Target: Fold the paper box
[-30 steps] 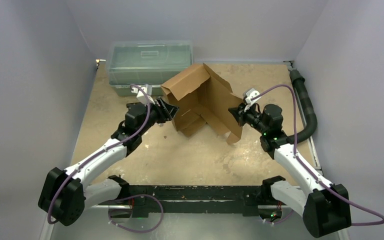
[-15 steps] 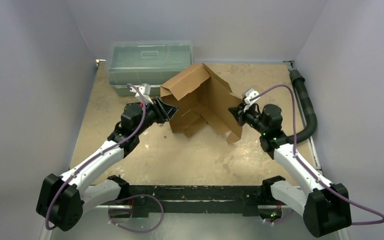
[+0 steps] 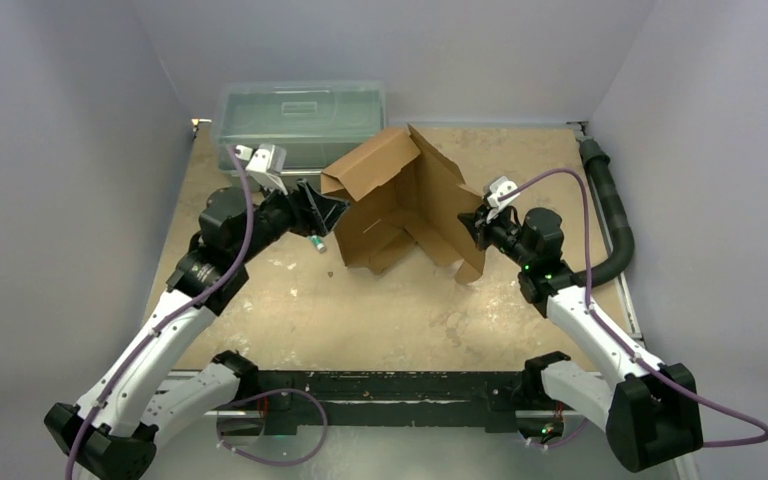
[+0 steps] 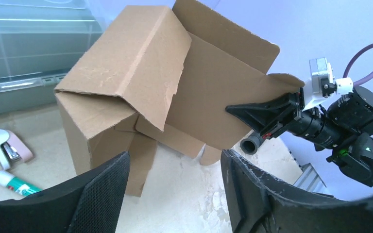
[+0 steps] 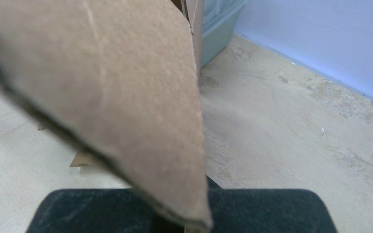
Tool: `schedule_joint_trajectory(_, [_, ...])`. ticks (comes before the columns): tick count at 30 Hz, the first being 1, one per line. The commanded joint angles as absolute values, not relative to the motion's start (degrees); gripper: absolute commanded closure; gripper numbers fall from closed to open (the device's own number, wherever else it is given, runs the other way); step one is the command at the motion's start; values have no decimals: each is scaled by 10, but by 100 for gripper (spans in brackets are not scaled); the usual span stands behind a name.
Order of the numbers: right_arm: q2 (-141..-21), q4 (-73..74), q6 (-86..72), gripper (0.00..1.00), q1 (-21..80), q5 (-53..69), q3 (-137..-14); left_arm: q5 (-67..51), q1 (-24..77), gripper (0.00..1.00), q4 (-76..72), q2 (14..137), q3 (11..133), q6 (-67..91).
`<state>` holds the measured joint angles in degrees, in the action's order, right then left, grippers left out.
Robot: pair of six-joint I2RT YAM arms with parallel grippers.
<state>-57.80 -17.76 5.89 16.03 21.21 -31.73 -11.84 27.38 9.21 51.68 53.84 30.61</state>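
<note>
The paper box [image 3: 390, 200] is brown corrugated cardboard, partly folded, and stands tilted in the middle of the table with flaps sticking up. My left gripper [image 3: 325, 215] is open just left of the box, apart from it, with nothing between its fingers. In the left wrist view the box [image 4: 126, 73] stands beyond the open left gripper [image 4: 175, 165]. My right gripper [image 3: 477, 225] is shut on the box's right-hand flap. That flap [image 5: 102, 87] fills the right wrist view and runs down between the pads of the right gripper [image 5: 184, 211].
A clear greenish lidded bin [image 3: 300, 120] stands at the back left, right behind the box. A small stapler [image 4: 9, 148] and a white-and-green tube [image 4: 14, 183] lie left of the box. A black ribbed hose [image 3: 610, 210] runs along the right edge. Walls close in three sides.
My left arm has drawn back to the left and risen, away from the box's left side, and its jaws have widened. The right gripper keeps its hold on the flap.
</note>
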Motion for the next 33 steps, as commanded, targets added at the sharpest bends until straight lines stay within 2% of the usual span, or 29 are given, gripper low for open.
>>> schedule_joint_trajectory(1, [-584, -157, 69, 100, 163, 200, -311, -81, 269, 29, 151, 516, 560, 292])
schedule_joint_trajectory(12, [-582, -156, 69, 100, 164, 215, -311, -2, 267, 9, 83, 578, 552, 406])
schedule_joint_trajectory(18, [-584, -156, 72, 100, 169, 218, -310, -25, 264, 8, 13, 602, 540, 435])
schedule_joint_trajectory(27, [-585, -156, 76, 100, 174, 221, -310, 28, 258, 5, 34, 646, 565, 497])
schedule_joint_trajectory(33, [-585, -156, 80, 100, 177, 222, -310, 35, 258, 9, 13, 660, 564, 528])
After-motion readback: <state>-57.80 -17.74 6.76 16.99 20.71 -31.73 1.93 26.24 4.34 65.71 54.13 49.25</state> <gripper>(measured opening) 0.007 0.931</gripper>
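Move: The box's folded near-left corner, standing raised, is roughly 9 cm ahead of the left hand, 2 cm to its right and 7 cm below. On the table some 30 cm down, the glue stick lies about 10 cm ahead and 7 cm left; the lidded bin's middle is around 25 cm ahead, 9 cm left and 22 cm lower. From the right hand that corner lies about 5 cm ahead, 28 cm left and 5 cm higher. The box's folded left corner is what the left hand closes in on: it goes forward about 7 cm while sinking 5 to 6 cm, turning counter-clockwise and tipping its fingers down by 15 to 20 degrees, as they spread from partly open to nearly wide, one either side of the end panel. The right hand stays put, still pinching the far right panel's edge. ##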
